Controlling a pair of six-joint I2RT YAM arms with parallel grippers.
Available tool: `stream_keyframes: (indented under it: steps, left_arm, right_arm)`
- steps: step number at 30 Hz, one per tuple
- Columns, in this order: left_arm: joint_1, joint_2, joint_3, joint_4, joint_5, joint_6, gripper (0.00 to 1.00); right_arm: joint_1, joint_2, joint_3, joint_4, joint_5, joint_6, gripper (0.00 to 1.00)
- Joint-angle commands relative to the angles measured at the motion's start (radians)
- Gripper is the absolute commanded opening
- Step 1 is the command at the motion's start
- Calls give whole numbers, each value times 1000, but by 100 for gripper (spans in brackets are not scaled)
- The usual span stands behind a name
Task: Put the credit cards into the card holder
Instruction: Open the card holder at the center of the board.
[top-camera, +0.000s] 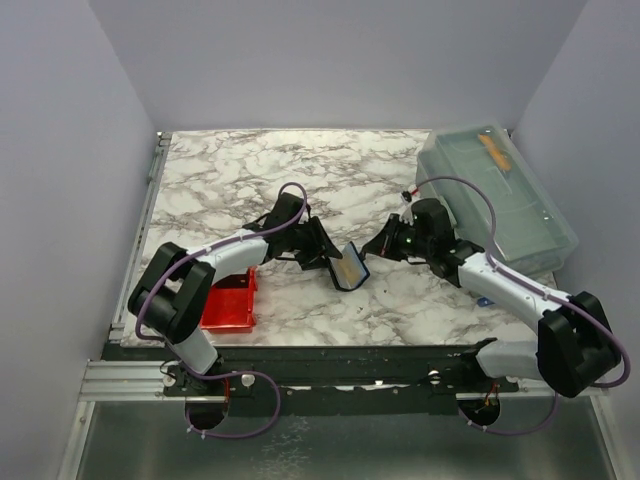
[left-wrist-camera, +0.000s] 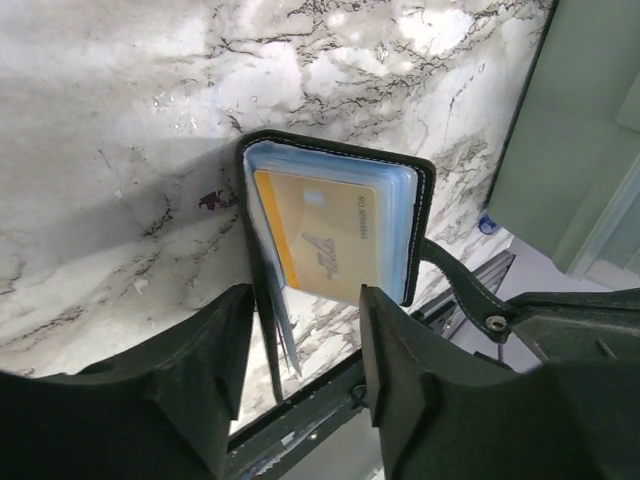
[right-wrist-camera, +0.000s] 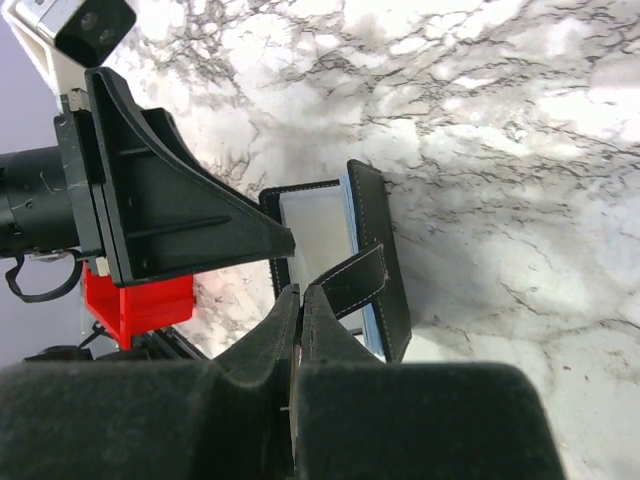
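Observation:
The black card holder (top-camera: 350, 266) is held open and upright above the middle of the table, between my two grippers. A yellowish credit card (left-wrist-camera: 325, 235) sits in its clear sleeves, with pale blue sleeve edges around it. My left gripper (left-wrist-camera: 305, 300) stands open just below the holder. The holder's thin front flap (left-wrist-camera: 268, 330) hangs between its fingers, close to the left one. My right gripper (right-wrist-camera: 302, 290) is shut on the holder's black stitched strap (right-wrist-camera: 352, 283). In the top view the left gripper (top-camera: 322, 250) is left of the holder and the right gripper (top-camera: 378, 247) is to its right.
A small red tray (top-camera: 228, 305) lies at the near left beside the left arm. A large translucent lidded box (top-camera: 500, 195) stands at the far right with an orange item inside. A small blue thing (top-camera: 484, 300) peeks out under the right forearm.

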Motion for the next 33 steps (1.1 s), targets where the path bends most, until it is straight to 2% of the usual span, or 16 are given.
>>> stream_keyframes:
  steps: [1,4,7,10,14,17,21,24,28,33]
  left_arm:
    - [-7,3,-14,8,-46,71,45]
    - [-7,32,8,-40,-63,145,32]
    - [-6,72,49,-109,-62,223,28]
    - [-7,86,57,-125,-67,263,27]
    - [-7,102,82,-168,-76,304,23]
    - [-7,113,92,-186,-87,332,23]
    - [-6,129,108,-212,-88,361,25]
    - [-7,133,119,-226,-83,382,28]
    - [-8,134,121,-226,-67,382,28]
    - [-8,137,118,-226,-68,384,28]
  right_arm:
    - [-1,-44,-17,-80,91,-12,0]
    - [-2,-52,-19,-151,163,-19,1]
    - [-2,-66,-38,-227,244,-50,1]
    - [-1,-53,-28,-332,362,-103,14]
    - [-1,-36,90,-529,459,-157,29]
    - [-2,-57,134,-520,351,-186,38]
    - [-1,-48,86,-282,21,-152,49]
    - [-1,14,50,-142,-91,-99,51]
    - [-1,122,42,-80,-122,-73,51]
    - [-1,156,11,-95,-30,-79,51]
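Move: The half-open card holder stands with its middle about 3 cm right of the left hand point, 1 cm back and 3 cm below, its left cover between the open fingers. From the right hand, its strap in the shut fingertips, that middle is some 3 cm left, 3 cm back and 6 cm below. The red tray is about 24 cm left of the left hand, 8 cm back, 6 cm lower; the clear box about 30 cm right of the right hand, 11 cm ahead, 6 cm lower. Sweeping right about 8 cm and down 5 cm, the right hand draws the card holder's strap side outward, rolls some 25 degrees, opens halfway and lets the strap go, then swings back left, rising before it sinks over the right half. The left hand closes on the left cover and sinks about 5 cm, easing left with a slight clockwise turn, and ends pinching it. ##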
